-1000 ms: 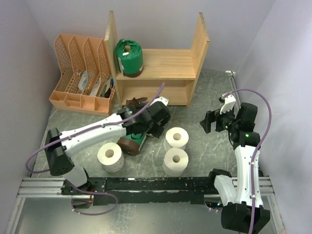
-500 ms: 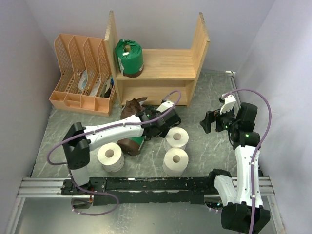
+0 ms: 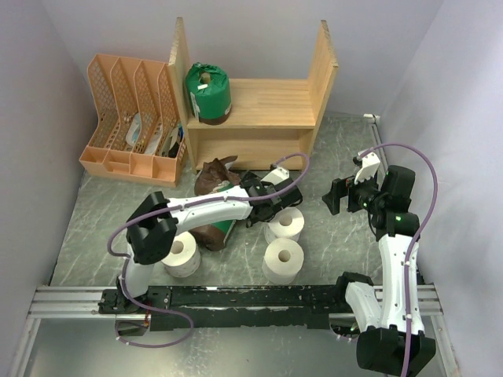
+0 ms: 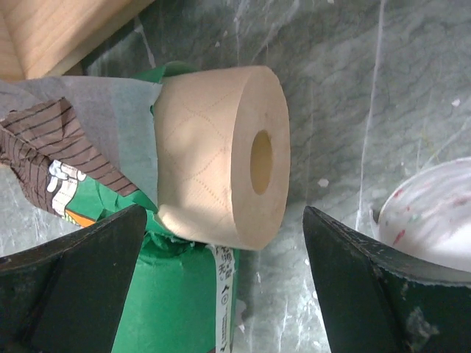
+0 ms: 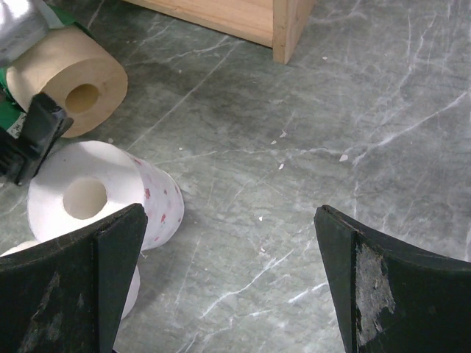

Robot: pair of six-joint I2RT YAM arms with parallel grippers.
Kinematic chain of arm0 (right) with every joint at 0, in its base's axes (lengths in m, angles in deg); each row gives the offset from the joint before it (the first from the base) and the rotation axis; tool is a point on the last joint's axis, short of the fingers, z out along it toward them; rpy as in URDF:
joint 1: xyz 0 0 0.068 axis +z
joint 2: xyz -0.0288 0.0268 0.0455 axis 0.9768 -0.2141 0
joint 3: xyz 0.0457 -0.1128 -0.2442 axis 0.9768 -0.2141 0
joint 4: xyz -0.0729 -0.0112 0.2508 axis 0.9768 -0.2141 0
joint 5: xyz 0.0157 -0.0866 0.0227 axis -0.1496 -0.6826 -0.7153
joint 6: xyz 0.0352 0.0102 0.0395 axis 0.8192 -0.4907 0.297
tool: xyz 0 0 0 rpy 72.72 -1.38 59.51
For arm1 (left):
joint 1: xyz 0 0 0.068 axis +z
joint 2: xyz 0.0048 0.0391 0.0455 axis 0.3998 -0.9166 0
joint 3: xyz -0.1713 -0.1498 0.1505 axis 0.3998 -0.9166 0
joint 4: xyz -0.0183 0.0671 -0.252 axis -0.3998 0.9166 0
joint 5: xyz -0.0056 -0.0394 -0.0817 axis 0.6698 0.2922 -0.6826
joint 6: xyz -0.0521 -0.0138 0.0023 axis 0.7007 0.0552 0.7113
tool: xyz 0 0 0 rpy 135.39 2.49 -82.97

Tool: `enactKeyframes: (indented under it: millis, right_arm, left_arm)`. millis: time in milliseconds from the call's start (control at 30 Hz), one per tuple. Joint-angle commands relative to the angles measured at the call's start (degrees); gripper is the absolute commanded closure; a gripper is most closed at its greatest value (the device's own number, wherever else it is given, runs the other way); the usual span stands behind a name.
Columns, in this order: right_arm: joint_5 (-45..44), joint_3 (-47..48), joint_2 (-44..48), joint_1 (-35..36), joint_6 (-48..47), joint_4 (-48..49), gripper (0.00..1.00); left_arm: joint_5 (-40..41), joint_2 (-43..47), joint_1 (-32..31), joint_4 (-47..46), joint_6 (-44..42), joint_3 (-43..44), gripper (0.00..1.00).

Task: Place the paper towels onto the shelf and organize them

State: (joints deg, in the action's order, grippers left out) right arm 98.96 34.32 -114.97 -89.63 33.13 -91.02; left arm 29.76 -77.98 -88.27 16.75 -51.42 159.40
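My left gripper (image 3: 261, 206) is open and empty, low over the floor in front of the wooden shelf (image 3: 259, 102). In the left wrist view a bare cream roll (image 4: 221, 154) lies on its side just ahead of the open gripper (image 4: 221, 294), sticking out of torn green wrapping (image 4: 173, 294) and brown striped wrapping (image 4: 40, 158). A green wrapped roll (image 3: 207, 93) stands on the shelf's upper board at the left. Three white rolls (image 3: 284, 222) (image 3: 283, 259) (image 3: 179, 253) stand on the floor. My right gripper (image 3: 339, 196) is open and empty above the floor.
An orange lattice file rack (image 3: 130, 118) stands left of the shelf. A brown wrapped bundle (image 3: 214, 174) lies at the shelf's foot. The right wrist view shows a red-dotted white roll (image 5: 103, 195), the cream roll (image 5: 70, 77) and the shelf's side panel foot (image 5: 287, 22).
My left arm has reached further right, carrying the open gripper from over the green wrapped pack toward the white rolls. The right arm has not moved.
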Motion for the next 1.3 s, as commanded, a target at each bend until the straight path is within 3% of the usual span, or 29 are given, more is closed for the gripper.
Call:
enactKeyframes:
  millis: [0,800,1133,1267]
  right_arm:
    - [0.5,0.3,0.7,0.2,-0.2,0.2,0.0]
    - [0.3,0.3,0.8,0.2,-0.2,0.2,0.0]
    - [0.2,0.4,0.9,0.2,-0.1,0.2,0.0]
    - [0.0,0.3,1.0,0.2,0.0,0.4,0.0]
  left_arm:
    - [5.8,-3.1,-0.3,1.8,1.4,3.1,0.01]
    - [11.8,-16.1,-1.9,12.2,8.8,9.0,0.01]
    - [7.5,-11.6,-0.2,3.9,6.4,2.0,0.24]
    - [7.5,-7.8,1.0,1.0,5.8,-2.1,0.25]
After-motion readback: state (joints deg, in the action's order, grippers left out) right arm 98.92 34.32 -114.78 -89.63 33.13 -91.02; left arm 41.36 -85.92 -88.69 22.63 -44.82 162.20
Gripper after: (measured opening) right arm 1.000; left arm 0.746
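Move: Nearly under the left hand lies the bare tan paper towel roll on its side, about 3 cm to its left, 1 cm ahead and 5 cm below. Some 7 cm back and 6 cm right stands the near white roll, another about 17 cm back and 6 cm right; the green pack lies roughly 12 cm left and 9 cm back. From the right hand, the tan roll is about 25 cm left, 1 cm ahead and 15 cm lower. Easing down and forward about 1 cm each, the left hand sets its open fingers over the tan roll, then holds almost in place while the wrist rolls its left side up some 13 degrees, its right side leaning onto the near white roll. At the end it sinks another 1.5 cm and edges left, the fingers closing about a quarter across the roll, one before its core end. ##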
